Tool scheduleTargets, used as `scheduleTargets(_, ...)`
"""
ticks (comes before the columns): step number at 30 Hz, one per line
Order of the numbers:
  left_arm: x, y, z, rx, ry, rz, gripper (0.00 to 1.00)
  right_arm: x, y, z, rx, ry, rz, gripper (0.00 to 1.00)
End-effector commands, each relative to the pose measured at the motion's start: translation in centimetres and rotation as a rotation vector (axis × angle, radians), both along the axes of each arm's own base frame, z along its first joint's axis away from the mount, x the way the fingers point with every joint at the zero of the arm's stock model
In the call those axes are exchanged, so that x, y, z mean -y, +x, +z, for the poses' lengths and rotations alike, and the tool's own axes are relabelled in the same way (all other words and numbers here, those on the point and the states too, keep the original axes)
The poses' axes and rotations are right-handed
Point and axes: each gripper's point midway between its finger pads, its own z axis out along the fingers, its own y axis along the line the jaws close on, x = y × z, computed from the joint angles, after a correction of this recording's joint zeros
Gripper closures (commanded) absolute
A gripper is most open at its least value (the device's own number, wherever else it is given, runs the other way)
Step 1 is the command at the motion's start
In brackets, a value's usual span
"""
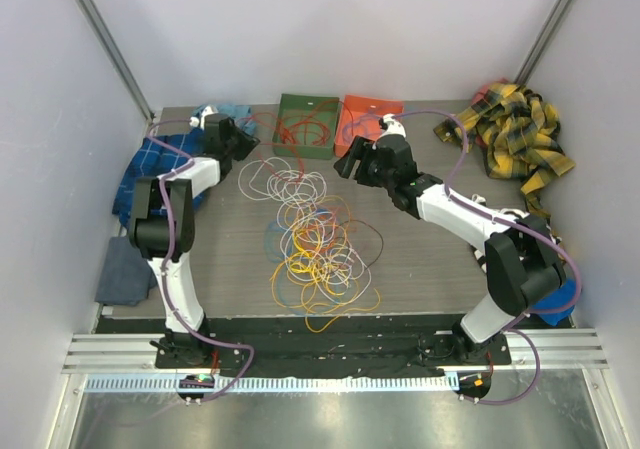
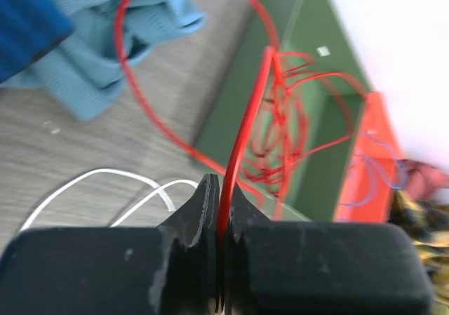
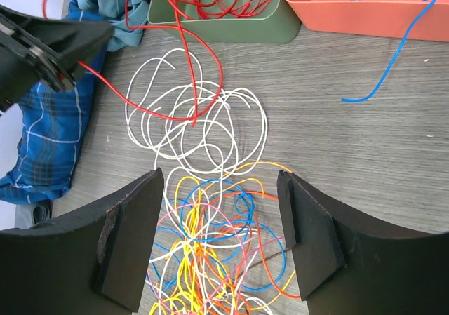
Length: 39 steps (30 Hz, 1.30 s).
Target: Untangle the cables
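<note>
The cables [image 1: 315, 239] lie in a tangle of yellow, orange, blue, pink and white loops mid-table, with white loops [image 3: 203, 118] at the far end. My left gripper [image 2: 223, 189] is shut on a red cable [image 2: 245, 118] that runs into the green bin [image 2: 309, 69], where more red wire is bunched. In the top view the left gripper [image 1: 240, 139] is by that bin's left side. My right gripper [image 3: 219, 178] hovers open above the tangle with nothing between its fingers. A blue cable [image 3: 382, 69] trails out of the orange bin [image 3: 365, 6].
Green bin [image 1: 308, 124] and orange bin [image 1: 368, 119] stand at the back. A blue plaid cloth [image 1: 150, 169] and a light blue cloth [image 1: 225, 112] lie far left, a grey cloth [image 1: 125, 274] near left, a yellow plaid cloth [image 1: 515, 134] far right.
</note>
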Motion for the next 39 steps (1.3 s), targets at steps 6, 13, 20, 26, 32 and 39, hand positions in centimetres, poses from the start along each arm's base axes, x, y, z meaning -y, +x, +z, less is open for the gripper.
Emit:
scheduleTargets(6,1.8,1.7,19.1,0.408,-0.188,-0.071,1.00,0.1,0.1,2.4,0.070,0.008,-0.001,0.27)
scheduleTargets(13,2.1,2.0,29.8,0.639,-0.193,-0.058,1.00,0.3,-0.1,3.8,0.092,0.022,-0.010,0.27)
scheduleTargets(20,5.4,6.7,32.5,0.702,-0.244,-0.117,1.00,1.2,-0.9,5.3,0.112,0.021,-0.028,0.27)
scheduleTargets(26,11.9,10.9,21.4,0.476,-0.179,-0.239,1.00,1.7,-1.5,5.6,0.112,0.014,-0.032,0.27)
scheduleTargets(32,14.9,11.0,11.0,0.289,-0.078,-0.308,0.78,1.8,-1.6,4.9,0.106,0.002,-0.032,0.27)
scheduleTargets(39,13.7,9.9,12.4,0.286,0.063,-0.288,0.00,1.7,-1.5,4.5,0.099,0.009,-0.029,0.27)
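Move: The left gripper is shut on the red cable. The green box it goes to has its middle about 8 cm ahead and 15 cm to the right, 6 cm lower. The orange box is on the far side, some 35 cm right and 8 cm ahead; the teal cloth is 9 cm left and 9 cm ahead, the white cable about 10 cm right and 8 cm back. From the empty right gripper, the green box lies roughly 23 cm ahead, 12 cm left and 12 cm down. Keep the left gripper shut on the red cable and whip it up about 34 cm, tipping the fingers up some 40 degrees. Swing right and a little forward over the green box and plunge almost all the way back down, levelling the tilt and turning slightly clockwise, then open the fingers wide to let the cable go. Ease the empty, open right gripper up a few centimetres, slightly back and right. ##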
